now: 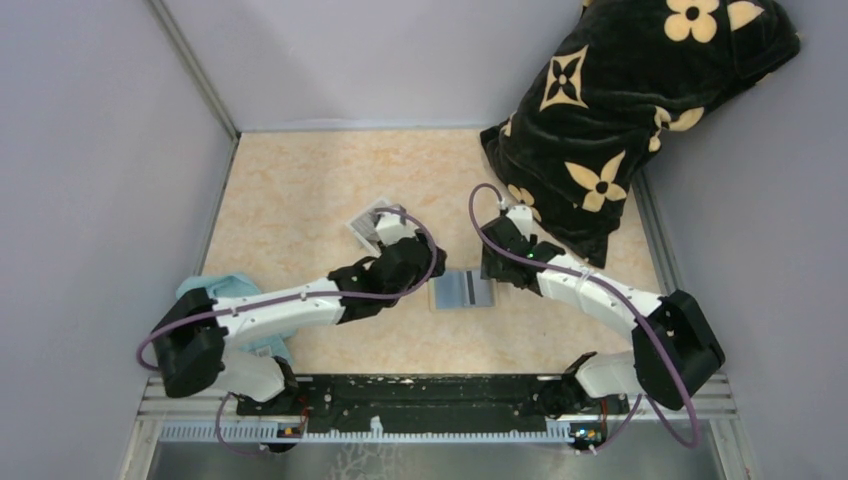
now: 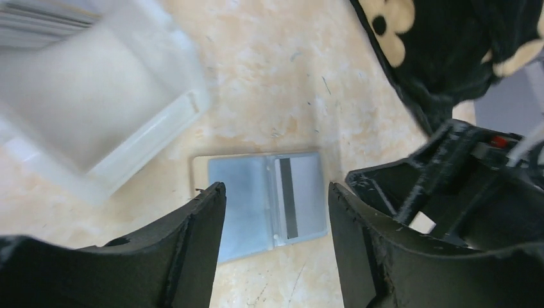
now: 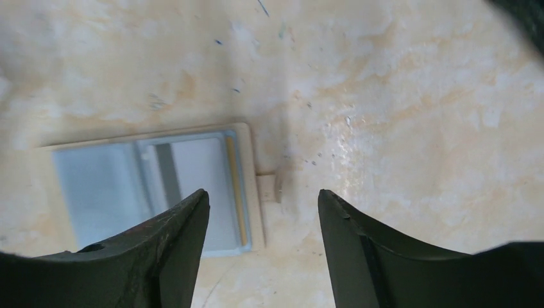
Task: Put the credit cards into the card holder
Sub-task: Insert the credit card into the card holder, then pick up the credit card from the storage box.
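Observation:
The card holder [image 1: 462,290] lies open and flat on the table between both arms, blue-grey lining up. A silvery credit card [image 2: 299,197] with a dark stripe sits in its right half, and a tan-gold card edge [image 3: 233,186] shows beside it. The snap tab [image 3: 269,187] sticks out to the right. My left gripper [image 2: 276,192] hovers open over the holder [image 2: 247,208], nothing between its fingers. The right gripper [image 3: 263,196] is also open and empty, above the holder's [image 3: 102,192] tab edge. In the top view the left gripper [image 1: 428,272] and right gripper [image 1: 492,268] flank the holder.
A clear white plastic tray [image 1: 370,225] stands just behind the left gripper; blurred card edges [image 2: 38,16] show at its far end. A black pillow with cream flowers [image 1: 630,110] fills the back right corner. A light blue cloth [image 1: 235,290] lies under the left arm.

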Controlling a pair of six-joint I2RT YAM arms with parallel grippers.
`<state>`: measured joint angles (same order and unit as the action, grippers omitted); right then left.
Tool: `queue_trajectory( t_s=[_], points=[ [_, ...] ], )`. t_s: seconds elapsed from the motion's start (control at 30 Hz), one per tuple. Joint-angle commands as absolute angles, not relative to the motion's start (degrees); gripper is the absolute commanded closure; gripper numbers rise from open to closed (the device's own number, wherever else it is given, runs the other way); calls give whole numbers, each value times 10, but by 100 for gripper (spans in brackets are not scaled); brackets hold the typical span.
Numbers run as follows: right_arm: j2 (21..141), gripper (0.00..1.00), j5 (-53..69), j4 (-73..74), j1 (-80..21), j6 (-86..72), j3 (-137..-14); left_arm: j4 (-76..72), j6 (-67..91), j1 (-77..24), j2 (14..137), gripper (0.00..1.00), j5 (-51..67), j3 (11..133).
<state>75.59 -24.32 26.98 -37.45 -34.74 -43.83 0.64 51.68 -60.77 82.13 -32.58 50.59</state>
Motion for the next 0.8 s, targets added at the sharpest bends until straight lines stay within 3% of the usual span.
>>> queue_trajectory(
  t_s=[0.0,0.2,0.37,0.5,0.77],
  points=[
    [721,35,-266,317,-406,-310,-525,81,612,-613,754,32,-412,460],
    [763,33,-242,321,-427,-238,-654,162,697,-613,697,18,-459,432],
    [859,37,-199,288,-439,-140,-786,290,843,-613,686,15,-511,431],
    [962,41,-159,270,-446,-99,-878,387,977,-613,683,2,-531,420],
    [1118,42,-55,294,-451,-101,-1056,495,1048,-612,679,1,-558,423]
  ],
)
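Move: My right hand is aimed at the credit cards standing in the white tray, about 13 cm ahead, 25 cm to its left and some 4 cm lower. The tray's middle is about 9 cm ahead and 22 cm left of it; the card holder lies 1 cm back, 6 cm left and 6 cm below. From my left hand, those cards are roughly 12 cm ahead, 12 cm left and 12 cm down. I swing my empty right hand up and off to the left, away from the card holder towards the cards in the tray: about 20 cm left and 13 cm forward, climbing some 15 cm before sinking about 3, turning 30 degrees counter-clockwise with its fingers kept open. Meanwhile my left hand clears out some 15 cm left and a little back, dipping late, turning counter-clockwise and spreading its fingers wide. ##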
